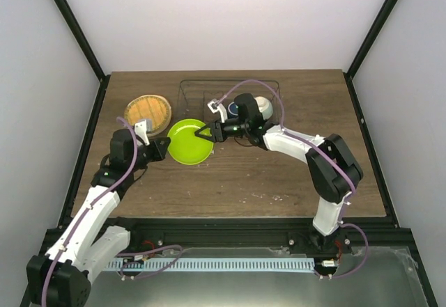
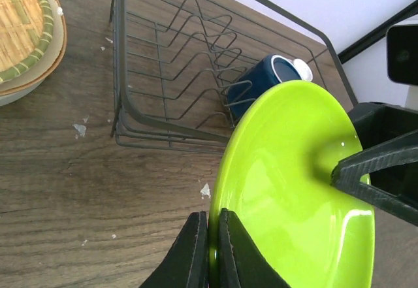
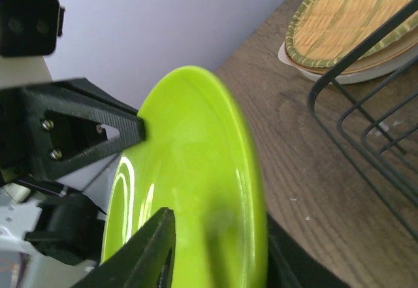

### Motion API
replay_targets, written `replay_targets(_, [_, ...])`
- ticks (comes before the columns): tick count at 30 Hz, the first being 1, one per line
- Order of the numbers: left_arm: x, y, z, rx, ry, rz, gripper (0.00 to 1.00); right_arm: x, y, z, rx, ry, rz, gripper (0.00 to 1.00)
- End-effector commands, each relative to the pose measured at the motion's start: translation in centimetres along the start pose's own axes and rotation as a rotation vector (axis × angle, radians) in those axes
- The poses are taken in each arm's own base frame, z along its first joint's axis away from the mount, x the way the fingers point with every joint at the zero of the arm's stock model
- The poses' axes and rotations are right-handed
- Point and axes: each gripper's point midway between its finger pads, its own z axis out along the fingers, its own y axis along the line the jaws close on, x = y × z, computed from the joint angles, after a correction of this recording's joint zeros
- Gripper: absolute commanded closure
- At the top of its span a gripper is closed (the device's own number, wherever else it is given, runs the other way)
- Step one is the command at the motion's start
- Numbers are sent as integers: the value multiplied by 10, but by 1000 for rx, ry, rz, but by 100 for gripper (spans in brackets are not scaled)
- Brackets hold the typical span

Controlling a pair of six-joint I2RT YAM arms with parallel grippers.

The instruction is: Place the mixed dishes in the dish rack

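The lime-green plate [image 1: 188, 143] [image 2: 287, 190] [image 3: 189, 151] is held tilted above the table, in front of the dish rack [image 1: 188, 82] [image 2: 121, 72] [image 3: 366, 59], which is dark wire. My left gripper [image 1: 162, 147] [image 2: 213, 249] is shut on the plate's left rim. My right gripper [image 1: 206, 133] [image 3: 219, 226] straddles the opposite rim, one finger before the face and one behind, with a gap still showing. A dark blue mug [image 2: 264, 79] lies in the rack, with a pale bowl [image 1: 263, 105] beside it. The tan woven plate [image 1: 148, 110] [image 2: 16, 27] [image 3: 353, 20] rests on a beige plate [image 2: 39, 72] left of the rack.
Black frame posts and pale walls close in the wooden table [image 1: 279, 182] on three sides. Small white flecks [image 2: 80, 129] lie on the wood near the rack's front left corner.
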Motion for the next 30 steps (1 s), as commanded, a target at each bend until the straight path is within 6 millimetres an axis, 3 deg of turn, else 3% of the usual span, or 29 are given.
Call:
replay_targets(1, [-7,-4,1,16,-30,-1,100,-8,10,4,-18,9,-41,73])
replay_targets(5, [-7,-3,2,11,-32,2,100,-6,6,1,27,26,-67,87])
replay_targets(12, [-7,-2,3,1,-29,6,99,-10,-5,-6,145,55,-130,99])
replay_targets(15, [-7,-1,3,-3,-30,9,87,-16,-12,-10,216,66,-184,99])
replay_targets(18, [-8,-1,2,-6,-33,13,68,-32,-13,-18,288,61,-258,99])
replay_targets(25, [-12,-2,-3,-21,-36,34,23,-99,1,-47,436,-42,-554,99])
replay_targets(30, [-14,-4,-8,-23,-43,49,15,-124,18,-66,457,-140,-828,99])
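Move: The green plate is already between the hands. Its middle lies about 7 cm to the right of the left hand, level ahead, and about 3 cm left and 3 cm back from the right hand, roughly at both hands' height. From the right hand, the dish rack's middle is some 20 cm ahead, 9 cm right and 16 cm below; the mug in it is about 16 cm ahead and 11 cm right, the bowl about 17 and 20. The right fingers shut on the plate's rim while the left hand stays almost in place, still pinching the other side, then opens wide to let go. The right hand then carries the plate forward about 6 cm and up about 5 cm towards the dish rack, drifting slightly right, its wrist rolling some 30 degrees to lift the plate's far edge while its fingers dip. ##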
